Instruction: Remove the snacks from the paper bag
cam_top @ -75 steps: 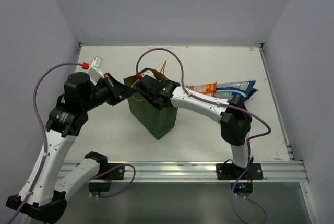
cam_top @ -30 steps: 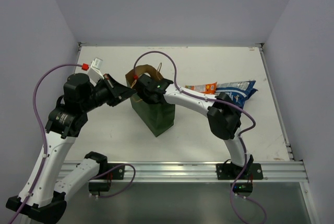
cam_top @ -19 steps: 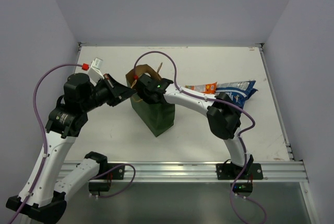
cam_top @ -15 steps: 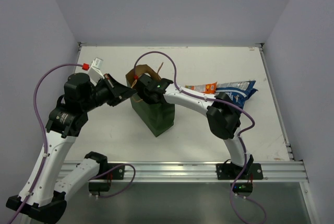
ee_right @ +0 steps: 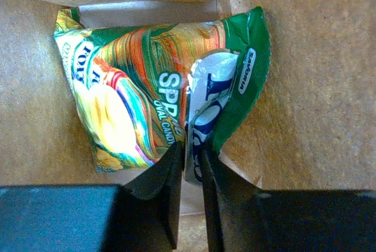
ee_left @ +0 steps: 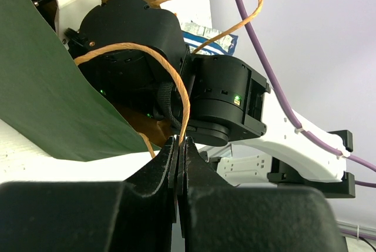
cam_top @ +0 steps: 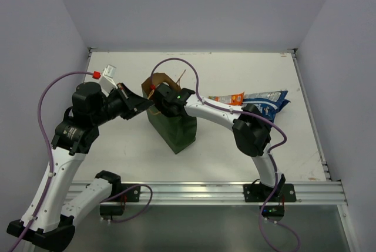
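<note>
The dark green paper bag (cam_top: 174, 131) stands upright mid-table, its mouth open. My left gripper (ee_left: 180, 144) is shut on one of its thin loop handles (ee_left: 176, 76) at the bag's left rim. My right gripper (ee_right: 189, 158) reaches down inside the bag's brown interior (ee_right: 311, 76) and is shut on the folded edge of a green and yellow packet (ee_right: 147, 87). From above, the right wrist (cam_top: 167, 96) fills the bag's mouth, so the fingers are hidden there. An orange packet (cam_top: 229, 98) and a blue-and-white bag (cam_top: 267, 100) lie on the table to the right.
White tabletop (cam_top: 235, 140) enclosed by grey walls, with a metal rail (cam_top: 205, 192) along the near edge. The right arm (cam_top: 220, 114) stretches over the table between the bag and the packets lying out. A purple cable (cam_top: 176, 64) arcs above the bag.
The right gripper has gone down into the bag's mouth since 2.5 s ago, and the bag has straightened slightly. Over the last second almost nothing has moved.
</note>
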`<state>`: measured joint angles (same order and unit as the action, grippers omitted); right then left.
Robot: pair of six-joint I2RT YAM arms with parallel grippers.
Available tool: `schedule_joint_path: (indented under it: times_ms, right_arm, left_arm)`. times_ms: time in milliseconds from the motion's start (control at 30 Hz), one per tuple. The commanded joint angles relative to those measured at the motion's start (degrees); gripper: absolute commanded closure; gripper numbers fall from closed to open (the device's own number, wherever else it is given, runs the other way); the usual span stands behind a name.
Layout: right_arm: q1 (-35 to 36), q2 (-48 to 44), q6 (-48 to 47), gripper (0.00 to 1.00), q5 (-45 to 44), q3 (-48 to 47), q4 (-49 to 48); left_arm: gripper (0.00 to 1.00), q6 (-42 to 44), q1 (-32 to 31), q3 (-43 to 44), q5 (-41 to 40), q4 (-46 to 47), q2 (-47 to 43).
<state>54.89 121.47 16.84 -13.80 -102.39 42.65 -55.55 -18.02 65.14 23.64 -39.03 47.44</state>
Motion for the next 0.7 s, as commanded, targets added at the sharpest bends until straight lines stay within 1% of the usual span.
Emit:
schedule_joint_path:
  times_ms: [0, 133, 500, 667]
  right_arm:
    - [-0.31, -0.18, -0.05, 0.82, 0.44, 1.84, -0.91]
    - [-0.31, -1.06, 0.12, 0.85, 0.71, 2.28, -1.08]
    - [0.21, -3.08, 0.91, 0.99, 0.79, 3.07, -0.73]
    - [1.09, -5.45, 1.97, 1.0, 0.53, 4.39, -0.64]
  left_arm:
    - [1.0, -0.26, 0.35, 0.77, 0.71, 0.09, -0.59]
    - [1.0, -0.44, 0.27, 0.42, 0.53, 0.0, -1.03]
    - [1.0, -0.44, 0.27, -0.54, 0.01, 0.09, -1.74]
    - [1.0, -0.09, 0.27, -0.98, -0.26, 0.09, -1.39]
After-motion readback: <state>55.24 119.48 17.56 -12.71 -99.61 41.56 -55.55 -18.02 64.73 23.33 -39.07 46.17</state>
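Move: The right hand is down inside the paper bag, its fingers partly closed around the candy packet's near edge; the packet's middle lies about 2 cm ahead, 3 cm left and 2 cm lower. Outside the bag, the orange packet lies some 22 cm right and 7 cm ahead of this hand, the blue packet roughly 38 cm right and 5 cm ahead. From the left hand, still on the bag's handle, the candy packet is about 11 cm ahead, 3 cm right and 28 cm below. The right fingers close fully, pinching the candy packet's near edge, and draw back about 1 cm. ##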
